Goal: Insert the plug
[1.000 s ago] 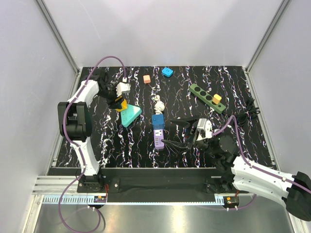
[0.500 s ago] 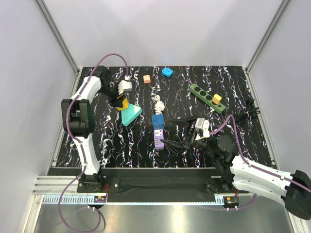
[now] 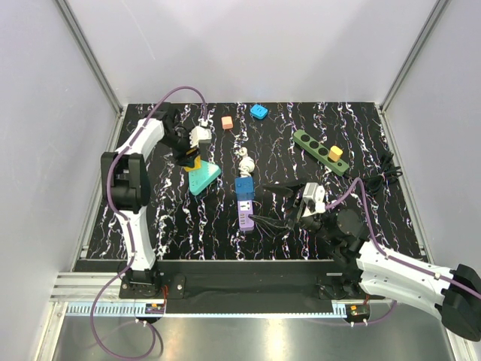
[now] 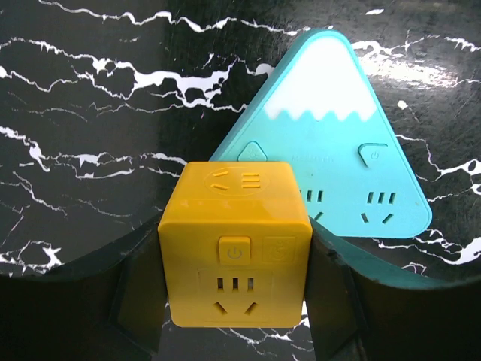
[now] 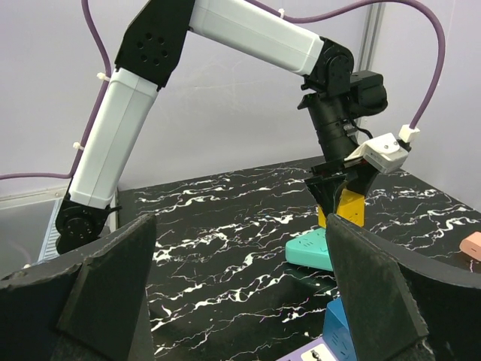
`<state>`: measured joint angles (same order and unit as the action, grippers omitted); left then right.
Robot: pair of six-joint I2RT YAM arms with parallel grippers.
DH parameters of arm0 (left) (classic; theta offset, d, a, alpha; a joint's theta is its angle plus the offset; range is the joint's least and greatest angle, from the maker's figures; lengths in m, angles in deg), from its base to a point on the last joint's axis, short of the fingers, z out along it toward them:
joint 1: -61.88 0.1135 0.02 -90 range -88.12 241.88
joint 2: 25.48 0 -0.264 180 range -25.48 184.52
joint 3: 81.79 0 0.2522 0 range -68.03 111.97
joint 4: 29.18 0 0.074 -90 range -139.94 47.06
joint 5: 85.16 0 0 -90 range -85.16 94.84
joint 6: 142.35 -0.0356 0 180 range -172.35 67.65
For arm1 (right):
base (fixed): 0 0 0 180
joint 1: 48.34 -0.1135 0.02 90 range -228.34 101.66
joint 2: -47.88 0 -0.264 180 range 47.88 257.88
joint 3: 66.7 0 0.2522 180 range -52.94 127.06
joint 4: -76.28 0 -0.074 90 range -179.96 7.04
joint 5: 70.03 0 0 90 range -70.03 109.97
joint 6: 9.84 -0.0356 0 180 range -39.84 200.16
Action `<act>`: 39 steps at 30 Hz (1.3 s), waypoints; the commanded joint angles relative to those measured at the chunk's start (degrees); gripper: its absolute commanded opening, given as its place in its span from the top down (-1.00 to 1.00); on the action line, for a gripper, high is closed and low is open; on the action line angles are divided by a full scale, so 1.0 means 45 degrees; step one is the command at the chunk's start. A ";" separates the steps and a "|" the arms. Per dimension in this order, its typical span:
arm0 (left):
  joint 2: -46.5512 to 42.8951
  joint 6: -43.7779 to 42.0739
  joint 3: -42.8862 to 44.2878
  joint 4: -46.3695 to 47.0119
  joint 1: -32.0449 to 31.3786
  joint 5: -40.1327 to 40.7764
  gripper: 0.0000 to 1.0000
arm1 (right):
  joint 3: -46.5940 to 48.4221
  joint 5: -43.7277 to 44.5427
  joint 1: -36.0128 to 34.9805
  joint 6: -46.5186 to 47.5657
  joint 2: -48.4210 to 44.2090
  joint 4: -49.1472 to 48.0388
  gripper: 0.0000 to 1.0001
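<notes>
The plug is a yellow cube (image 4: 234, 244) with a power button and socket holes on its face. My left gripper (image 4: 234, 301) is shut on it, one dark finger (image 4: 139, 293) pressing each side. The cube (image 3: 192, 162) hangs over the far-left corner of a teal triangular power strip (image 4: 338, 173) (image 3: 204, 177); whether they touch I cannot tell. In the right wrist view the yellow cube (image 5: 349, 207) sits just above the teal strip (image 5: 312, 252). My right gripper (image 5: 240, 301) (image 3: 298, 210) stands open and empty, high over the table's middle.
A purple power strip (image 3: 246, 215) with a blue cube (image 3: 243, 186) on it lies centre, with white cable behind it. A green strip (image 3: 317, 149) carrying a yellow plug (image 3: 335, 153) lies back right. An orange block (image 3: 227, 122), a blue piece (image 3: 259, 111) and a white plug (image 3: 246, 160) lie behind.
My left gripper has carried the yellow cube a little to the right, over the teal strip's corner, and its wrist has turned. The right arm has barely moved.
</notes>
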<state>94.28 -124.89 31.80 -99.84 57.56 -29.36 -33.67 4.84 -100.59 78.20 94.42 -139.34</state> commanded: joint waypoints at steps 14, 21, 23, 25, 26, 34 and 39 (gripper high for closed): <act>0.1217 0.0903 0.0159 -0.0636 -0.0603 0.1329 1.00 | 0.0289 0.0629 -0.0049 0.0200 -0.0460 -0.0139 -0.99; 0.0906 0.1196 -0.0270 -0.0597 -0.0701 0.1194 0.88 | 0.0289 0.0707 -0.0049 0.0240 -0.0558 -0.0060 -0.99; 0.0672 0.1235 -0.0388 -0.0577 -0.0701 0.1173 0.30 | 0.0328 0.0688 -0.0069 0.0239 -0.0558 -0.0061 -0.99; 0.0380 0.1216 -0.0427 -0.0577 -0.0701 0.1056 0.04 | 0.0328 0.0649 -0.0049 0.0259 -0.0539 -0.0061 -0.99; 0.0281 0.1216 -0.0446 -0.0558 -0.0701 0.1017 0.01 | 0.0328 0.0649 -0.0049 0.0240 -0.0539 -0.0041 -0.99; -0.0539 0.1450 -0.0446 -0.0460 -0.0701 0.1213 -0.48 | 0.0309 0.0688 -0.0049 0.0279 -0.0597 -0.0022 -0.99; -0.0852 0.1528 -0.0641 -0.0343 -0.0701 0.1173 -0.98 | 0.0328 0.0610 -0.0069 0.0298 -0.0616 0.0037 -0.99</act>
<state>93.39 -118.57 29.42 -100.06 54.67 -24.37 -33.67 6.02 -100.59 78.86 92.50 -138.05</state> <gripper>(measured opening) 0.985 0.994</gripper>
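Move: The teal triangular socket, the yellow plug cube's base, lies with its middle roughly 5 cm back from the left hand, 3 cm to its right and 6 cm below; the cube is already between the fingers over the far-left corner. The blue block is about 20 cm right and 9 cm back, the coiled white cable 20 cm right and level with the hand, the pink block 13 cm right and 16 cm ahead. From the right hand the socket is about 23 cm ahead, 24 cm left and 28 cm below. The yellow cube, already on the teal socket's far-left corner, is kept in the left fingers' grip while they ease about half a centimetre to the right and roll slightly, left side rising. Then the fingers open from about two-thirds to nearly full width and let go of it; still straddling the cube, the hand draws back some 2 cm and sinks about 1 cm. ##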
